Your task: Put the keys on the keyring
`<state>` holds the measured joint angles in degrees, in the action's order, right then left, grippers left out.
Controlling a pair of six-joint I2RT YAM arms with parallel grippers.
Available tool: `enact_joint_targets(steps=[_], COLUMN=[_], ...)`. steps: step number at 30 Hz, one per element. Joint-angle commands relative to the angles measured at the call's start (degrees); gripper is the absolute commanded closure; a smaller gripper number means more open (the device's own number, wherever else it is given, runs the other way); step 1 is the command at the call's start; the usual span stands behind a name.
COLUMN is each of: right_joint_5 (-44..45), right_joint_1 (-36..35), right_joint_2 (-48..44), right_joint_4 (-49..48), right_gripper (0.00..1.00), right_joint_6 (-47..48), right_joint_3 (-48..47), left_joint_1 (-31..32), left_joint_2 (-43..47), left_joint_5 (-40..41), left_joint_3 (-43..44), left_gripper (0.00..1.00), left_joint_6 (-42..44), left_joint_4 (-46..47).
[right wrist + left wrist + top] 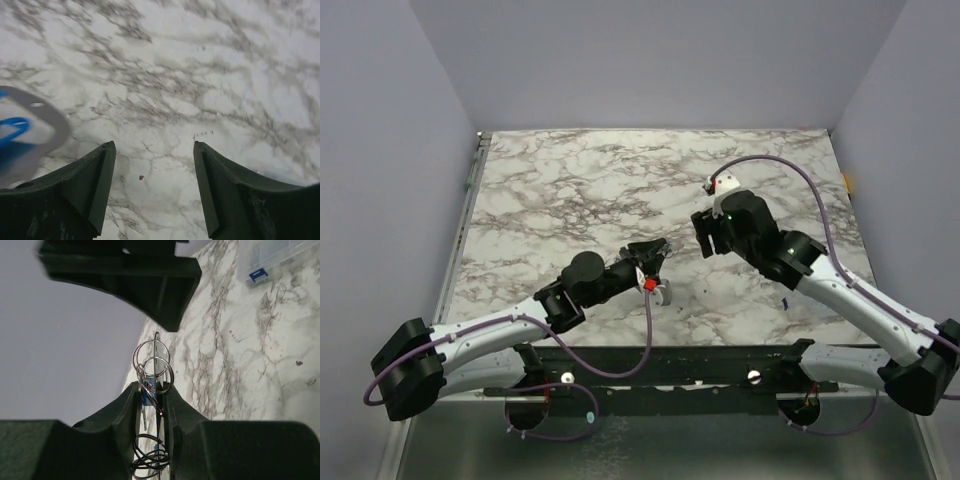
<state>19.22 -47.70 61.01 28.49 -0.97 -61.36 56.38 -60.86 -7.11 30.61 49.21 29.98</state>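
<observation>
In the left wrist view my left gripper [152,387] is shut on the keyring [152,365], whose thin silvery loops stick up past the fingertips. A blue key head [147,397] sits pinched between the fingers with it, and darker wire loops [150,457] hang lower in the gap. The top view shows this gripper [658,255] near the table's centre, held above the marble. My right gripper [703,235] hovers just to its right. Its jaws [154,145] are open with only marble between them. No green or yellow-gold key shows.
The right gripper's black body [125,280] looms just beyond the keyring. A clear plastic box with a blue latch [270,260] stands further off. A blurred grey and blue shape [25,135] fills the right wrist view's left edge. A small dark-blue piece [786,303] lies by the right arm.
</observation>
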Motion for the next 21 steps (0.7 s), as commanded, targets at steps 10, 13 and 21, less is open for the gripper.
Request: enact_joint_targets(steps=[10, 13, 21], right_joint_5=[-10.4, -10.5, -3.2], right_joint_1=[14.2, 14.2, 14.2], right_joint_2=[8.1, 7.1, -3.3], right_joint_4=[7.1, 7.6, 4.3], right_gripper=[0.34, 0.34, 0.28], right_joint_6=[-25.7, -27.8, -28.2], right_joint_3=[5.0, 5.9, 6.0], left_joint_1=[-1.3, -3.5, -10.8], left_joint_2=[10.4, 11.6, 16.7], left_joint_5=[6.4, 13.3, 20.9], left_joint_3=[-2.9, -2.2, -3.3], left_gripper=[1.0, 1.0, 1.0], left_joint_6=[8.0, 8.2, 1.6], left_joint_4=[-4.8, -2.8, 6.7])
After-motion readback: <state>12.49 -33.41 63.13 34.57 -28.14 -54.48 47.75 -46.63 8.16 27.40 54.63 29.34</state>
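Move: The left hand already holds the keyring in its shut fingertips, practically at its hand point, with clear marble table ahead and to its left. From the empty, open right hand that keyring is about 7 cm left and some 3 cm back, at nearly the same height. The clear case lies on the table about 22 cm to the right hand's right, roughly level fore-and-aft and some 20 cm lower. Keeping its pinch on the keyring, the left hand carries it about 11 cm to the left, slowly at first, then quicker with a rise and forward reach of some 5 cm each while the wrist turns counter-clockwise. The empty right hand, fingers still wide open, drops quickly and swings right, away from the keyring, tipping down and turning clockwise, then lingers low with a slight draw back and rises a little at the end. ##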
